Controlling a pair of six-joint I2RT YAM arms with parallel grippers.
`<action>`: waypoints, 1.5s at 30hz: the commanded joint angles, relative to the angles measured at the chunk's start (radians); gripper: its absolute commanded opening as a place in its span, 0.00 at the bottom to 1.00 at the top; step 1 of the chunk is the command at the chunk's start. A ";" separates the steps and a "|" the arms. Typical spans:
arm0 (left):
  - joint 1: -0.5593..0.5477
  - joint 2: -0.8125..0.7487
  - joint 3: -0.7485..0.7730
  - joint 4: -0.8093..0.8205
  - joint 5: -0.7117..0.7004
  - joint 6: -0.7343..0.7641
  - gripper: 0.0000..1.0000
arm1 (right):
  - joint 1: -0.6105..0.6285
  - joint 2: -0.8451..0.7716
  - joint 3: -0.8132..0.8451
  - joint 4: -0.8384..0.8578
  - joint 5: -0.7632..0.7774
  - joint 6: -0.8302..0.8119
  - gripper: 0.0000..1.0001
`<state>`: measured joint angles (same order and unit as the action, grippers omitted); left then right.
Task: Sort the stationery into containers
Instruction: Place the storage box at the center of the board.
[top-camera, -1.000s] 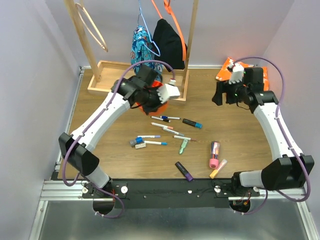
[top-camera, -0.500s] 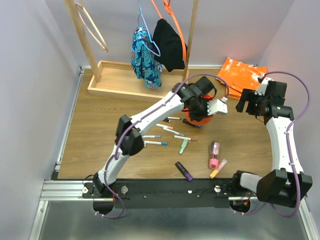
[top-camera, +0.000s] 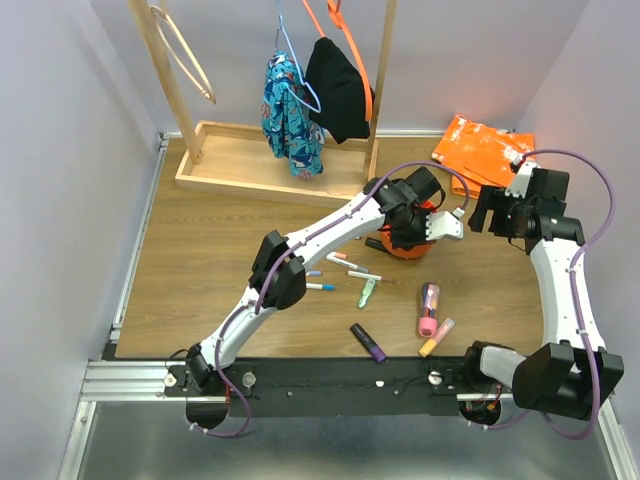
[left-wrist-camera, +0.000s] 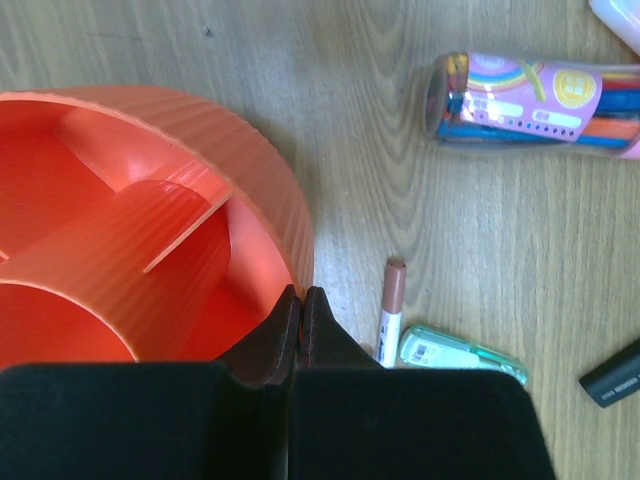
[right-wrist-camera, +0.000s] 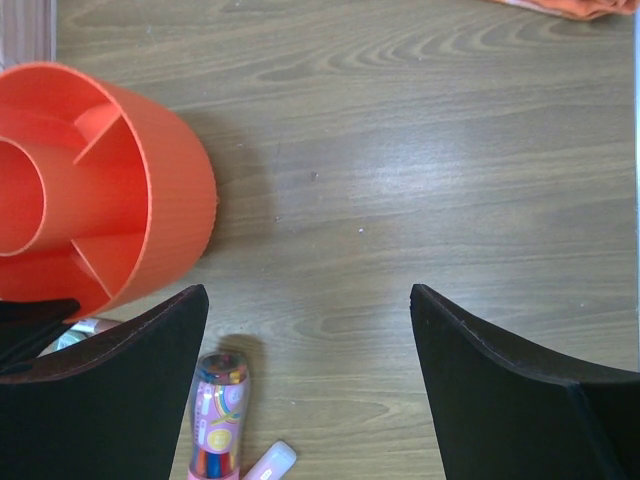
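Note:
My left gripper (left-wrist-camera: 301, 292) (top-camera: 418, 238) is shut, pinching the rim of the round orange cup (left-wrist-camera: 150, 200) (top-camera: 404, 249) (right-wrist-camera: 100, 180), whose inner dividers show. Beside the cup lie a white pen with a brownish-red cap (left-wrist-camera: 391, 318), a mint-green piece (left-wrist-camera: 460, 352) (top-camera: 367, 292) and a black highlighter (left-wrist-camera: 615, 375). A clear tube of coloured pens (left-wrist-camera: 540, 100) (right-wrist-camera: 218, 415) (top-camera: 429, 308) lies to the right of these. More pens (top-camera: 352, 266), a purple highlighter (top-camera: 368, 342) and a pale pink highlighter (right-wrist-camera: 265, 465) lie on the table. To the right of the cup, my right gripper (right-wrist-camera: 308, 290) (top-camera: 478, 212) hangs open over bare wood.
A wooden rack on a flat tray base (top-camera: 230, 160) stands at the back left, with clothes (top-camera: 292, 115) hanging from it. An orange plastic bag (top-camera: 480, 150) (right-wrist-camera: 570, 8) lies at the back right. Grey walls close in both sides.
My left arm has carried the orange cup from in front of the rack rightward to the middle right of the table. My right gripper has drawn back to the right, still open.

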<state>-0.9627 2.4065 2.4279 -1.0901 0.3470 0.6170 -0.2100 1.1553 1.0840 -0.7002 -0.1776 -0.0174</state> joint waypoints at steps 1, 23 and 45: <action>-0.010 0.006 0.066 0.084 -0.008 0.012 0.00 | -0.005 -0.011 -0.039 -0.021 -0.037 -0.013 0.90; -0.030 0.098 0.092 0.200 -0.146 0.081 0.21 | -0.005 -0.020 -0.075 -0.021 -0.083 -0.001 0.90; -0.039 -0.430 -0.272 0.331 -0.270 -0.045 0.88 | -0.005 -0.036 -0.026 -0.146 -0.463 -0.278 0.95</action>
<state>-0.9966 2.1895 2.2852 -0.8146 0.1410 0.6743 -0.2176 1.1442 1.0183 -0.7208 -0.3565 -0.0620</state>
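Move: The left hand already grips the storage box by its near rim; the box's middle is about 6 cm ahead of that hand, 1 cm to its left and 4 cm below. The blue-capped black marker lies roughly 4 cm ahead and 7 cm left, the pencil tube some 11 cm back and 5 cm right, and the green highlighter about 7 cm back and 9 cm left, all around 9 cm down. From the right hand the box is about 19 cm left, 3 cm ahead and 12 cm below. Still pinching the near rim, the left hand lifts the storage box slightly while shifting it about 3 cm right and a little forward, away from the blue-capped marker, then lowers about 3 cm to set it down; its fingers open wide as it edges on forward, tilting some 20 degrees so the tips swing forward, and then it rises quickly, clear of the rim, easing back and left. The right hand, empty and open, sinks about 2 cm, waits, and at the end swings about 3 cm left towards the box. ##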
